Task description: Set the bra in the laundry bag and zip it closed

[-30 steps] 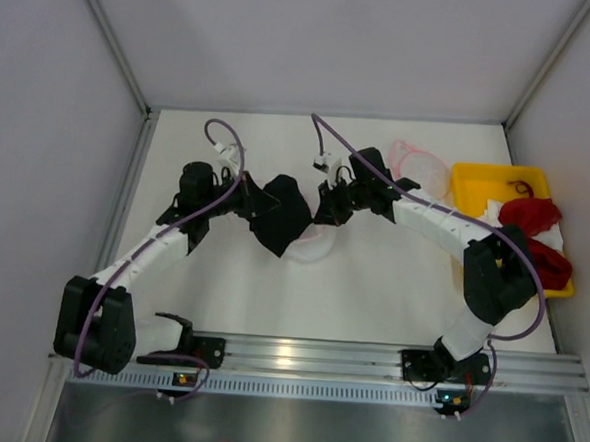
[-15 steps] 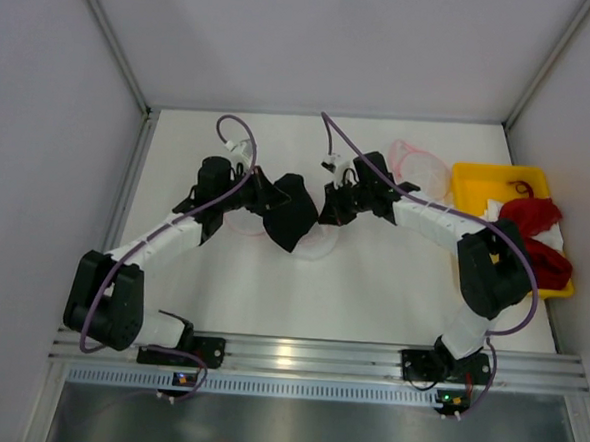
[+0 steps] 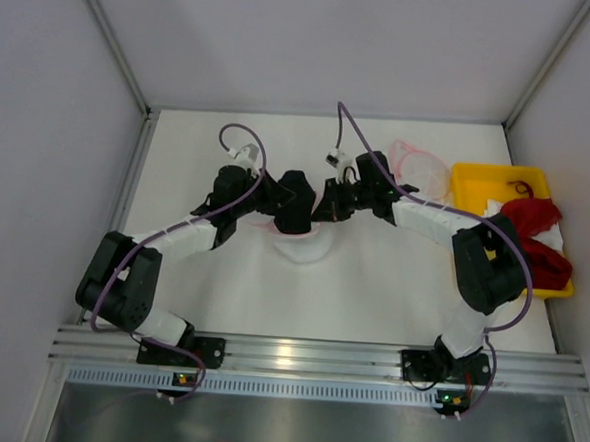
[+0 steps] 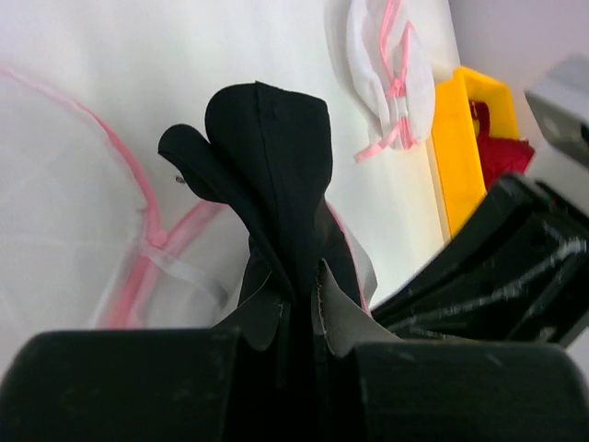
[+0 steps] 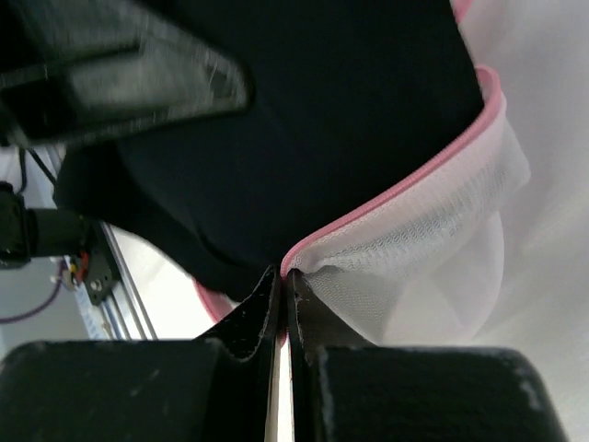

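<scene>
The black bra [image 3: 296,201] hangs bunched between the two arms at mid-table, over the white mesh laundry bag [image 3: 302,243]. My left gripper [image 3: 273,195] is shut on the bra [image 4: 271,157], whose folded fabric rises from between the fingers [image 4: 336,308]. The bag's pink-trimmed rim [image 4: 152,239] lies just left of it. My right gripper [image 3: 328,205] is shut on the laundry bag's pink rim [image 5: 396,193] and holds it up. The bra [image 5: 304,120] fills the space above that rim, and the mesh [image 5: 433,249] sags to the right.
A second pink-trimmed mesh pouch [image 3: 418,168] lies at the back right. Beside it a yellow tray [image 3: 498,178] holds red garments [image 3: 535,231]. Grey walls close in the table on three sides, and a metal rail runs along the near edge.
My left arm has swung right and towards the back, carrying the bra up against my right gripper and over the bag's mouth. The right gripper has barely shifted.
</scene>
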You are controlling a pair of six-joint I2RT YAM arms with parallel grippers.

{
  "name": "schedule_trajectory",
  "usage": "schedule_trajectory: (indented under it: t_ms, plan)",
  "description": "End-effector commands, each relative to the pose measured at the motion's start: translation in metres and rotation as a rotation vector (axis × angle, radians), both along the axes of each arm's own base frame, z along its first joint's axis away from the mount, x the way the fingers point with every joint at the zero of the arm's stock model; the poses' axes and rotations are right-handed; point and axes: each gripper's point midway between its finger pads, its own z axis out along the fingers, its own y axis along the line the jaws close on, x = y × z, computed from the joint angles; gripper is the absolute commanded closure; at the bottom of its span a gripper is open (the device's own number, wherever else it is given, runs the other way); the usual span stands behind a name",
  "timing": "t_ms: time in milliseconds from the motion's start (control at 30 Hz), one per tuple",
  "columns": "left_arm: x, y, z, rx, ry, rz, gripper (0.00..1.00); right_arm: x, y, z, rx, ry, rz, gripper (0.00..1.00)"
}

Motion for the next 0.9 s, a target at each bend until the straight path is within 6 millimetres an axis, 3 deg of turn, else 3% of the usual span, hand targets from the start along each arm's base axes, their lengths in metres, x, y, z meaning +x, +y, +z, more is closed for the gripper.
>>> schedule_trajectory:
  t_ms: [0,67,133,233,333,367,433,467,500,533,667,767,867]
  plan:
    - [-0.009,-0.014,0.007,-0.046,-0.064,-0.031,1.0,0.024,0.01,0.013,0.124,0.051,-0.07,1.0]
    - [-0.026,-0.011,-0.003,-0.035,-0.049,-0.06,1.0,0.032,0.004,0.012,0.122,0.052,-0.111,1.0]
    - [-0.04,-0.007,0.0,-0.005,-0.082,-0.098,1.0,0.039,-0.002,0.01,0.103,0.039,-0.15,1.0]
    - [-0.054,0.007,-0.015,0.129,-0.071,-0.126,1.0,0.046,-0.013,0.013,0.088,0.021,-0.184,1.0]
    - [-0.053,0.015,-0.015,0.277,-0.131,-0.165,1.0,0.042,-0.014,0.022,0.109,0.019,-0.161,1.0]
    - [-0.052,0.026,-0.024,0.377,-0.106,-0.148,1.0,0.041,-0.013,0.026,0.121,0.022,-0.153,1.0]
    - [-0.05,0.021,-0.018,0.531,-0.18,-0.212,1.0,0.035,-0.009,0.033,0.153,0.038,-0.128,1.0]
    - [-0.052,0.033,-0.028,0.627,-0.143,-0.203,1.0,0.034,-0.008,0.034,0.158,0.045,-0.127,1.0]
    - [-0.054,0.032,-0.029,0.706,-0.176,-0.245,1.0,0.032,-0.007,0.039,0.17,0.046,-0.123,1.0]
    - [-0.051,0.031,-0.022,0.745,-0.198,-0.255,1.0,0.03,-0.006,0.04,0.176,0.046,-0.111,1.0]
    - [-0.051,0.049,-0.033,1.026,-0.247,-0.294,1.0,0.024,-0.002,0.043,0.191,0.061,-0.089,1.0]
    - [-0.056,0.046,-0.034,1.185,-0.313,-0.332,1.0,0.022,0.001,0.042,0.21,0.087,-0.089,1.0]
    - [-0.066,0.027,-0.032,1.228,-0.374,-0.388,1.0,0.022,0.005,0.044,0.228,0.095,-0.084,1.0]
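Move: The folded bra hangs from the left fingers. The bag's open mouth, where it is headed, lies about 7 cm back, 3 cm to the right of the left hand and some 8 cm below; the mesh pouch is roughly 12 cm back, 5 cm right and 12 below. From the right hand, which has the pink rim pinched, the mouth's middle is about 6 cm left, 2 cm back and a few centimetres lower. Still gripping the bra, the left hand works it down into the bag's mouth beside the pink rim: about 5 cm back and 4 down in one quick push, a slight rise, then back and down again while rolling some 60 degrees, its left side rising. The right fingers keep the rim pinched, drawing it roughly 3 cm forward, then easing back a little and up. ##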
